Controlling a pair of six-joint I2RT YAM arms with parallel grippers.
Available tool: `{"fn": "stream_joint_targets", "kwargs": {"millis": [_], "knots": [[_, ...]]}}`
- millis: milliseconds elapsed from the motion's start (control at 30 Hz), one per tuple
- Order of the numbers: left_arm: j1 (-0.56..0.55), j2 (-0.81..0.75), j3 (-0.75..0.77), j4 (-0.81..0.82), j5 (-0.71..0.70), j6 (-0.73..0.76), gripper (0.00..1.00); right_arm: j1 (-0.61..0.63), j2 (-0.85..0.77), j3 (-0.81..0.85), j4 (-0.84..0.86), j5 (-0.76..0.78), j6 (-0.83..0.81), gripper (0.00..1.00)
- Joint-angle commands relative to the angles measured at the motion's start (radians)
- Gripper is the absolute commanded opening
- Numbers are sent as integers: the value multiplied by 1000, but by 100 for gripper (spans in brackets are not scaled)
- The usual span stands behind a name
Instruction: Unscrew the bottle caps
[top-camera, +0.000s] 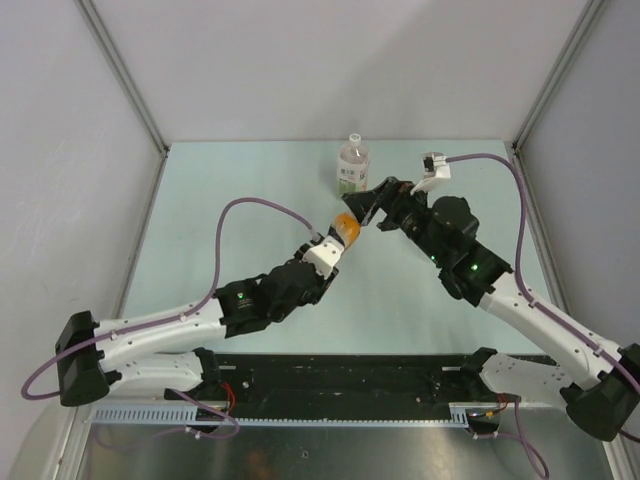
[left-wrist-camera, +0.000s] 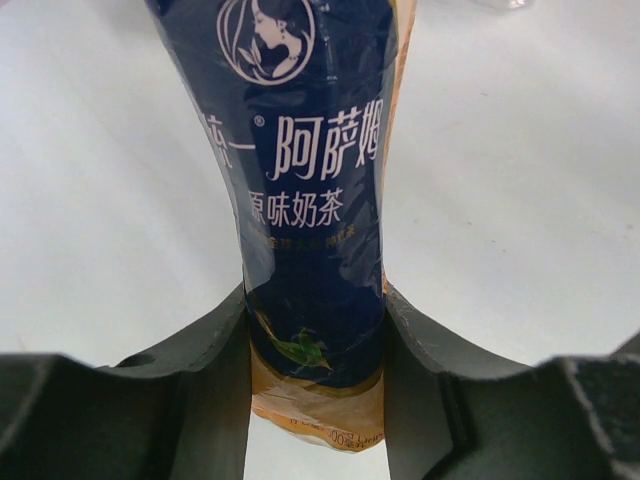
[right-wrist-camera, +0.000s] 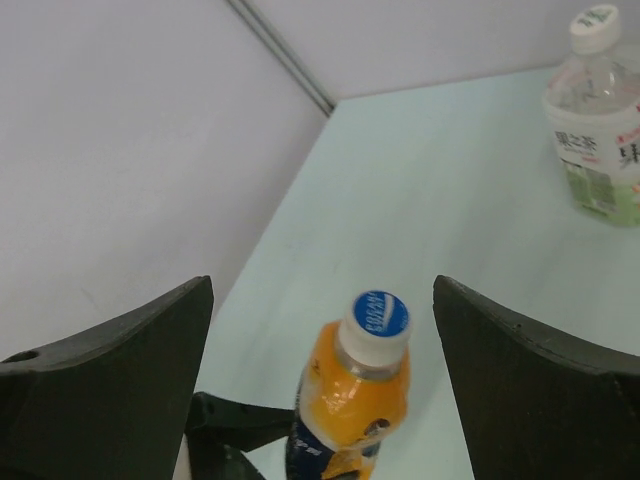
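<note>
An orange bottle with a dark blue label (left-wrist-camera: 315, 200) stands tilted above the table, and my left gripper (left-wrist-camera: 315, 350) is shut on its lower body. Its bottle cap (right-wrist-camera: 377, 318), white with a blue top, sits on the neck. My right gripper (right-wrist-camera: 322, 300) is open wide, one finger on each side of that cap and neither touching it. In the top view the right gripper (top-camera: 372, 207) hovers at the top end of the orange bottle (top-camera: 345, 230). A clear bottle (top-camera: 353, 168) stands behind with a whitish cap (right-wrist-camera: 595, 27) on it.
The pale green table (top-camera: 250, 180) is bounded by grey walls on the left, back and right. The clear bottle (right-wrist-camera: 597, 130) stands just beyond the right gripper. Purple cables loop over both arms.
</note>
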Motion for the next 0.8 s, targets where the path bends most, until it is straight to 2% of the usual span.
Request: {"fn": "stream_joint_targets", "kwargs": {"millis": [0, 33, 167, 333, 433, 567, 767], "knots": [[-43, 29, 78, -26, -228, -29, 23, 24, 40, 59, -68, 151, -21, 94], [-50, 35, 84, -30, -242, -28, 23, 24, 50, 61, -69, 147, -17, 93], [-64, 60, 100, -47, -281, -25, 22, 22, 73, 65, -65, 124, -5, 75], [-75, 81, 114, -65, -315, -23, 22, -1, 95, 65, -60, 89, 20, 69], [-78, 97, 120, -71, -329, -17, 21, -33, 114, 66, -48, 16, 44, 60], [-87, 126, 135, -88, -347, -10, 21, -60, 133, 65, -39, -40, 68, 54], [-95, 145, 148, -100, -358, -11, 20, -68, 152, 66, -25, -97, 82, 51]]}}
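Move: The orange bottle's blue-topped cap lies about 4 cm ahead of the right hand, 2 cm to its left and 6 cm below. The large clear bottle stands some 24 cm ahead of that hand, 2 cm to its right and 24 cm lower; the small clear bottle is about 5 cm ahead, 20 cm to the right and 27 cm down. From the left hand, which holds the orange bottle, the cap is roughly 5 cm ahead, 5 cm right and 11 cm up. Down about 6 cm and some 3 cm forward, the right hand sinks onto the orange bottle's cap, its fingertips tipping down about 10 degrees as the wide-open fingers close to roughly half their gap around it, contact not clear. The left hand keeps its pinch on the bottle, easing about 2 cm forward and left while turning some 15 degrees, its left side rising and the hand swinging counter-clockwise. ##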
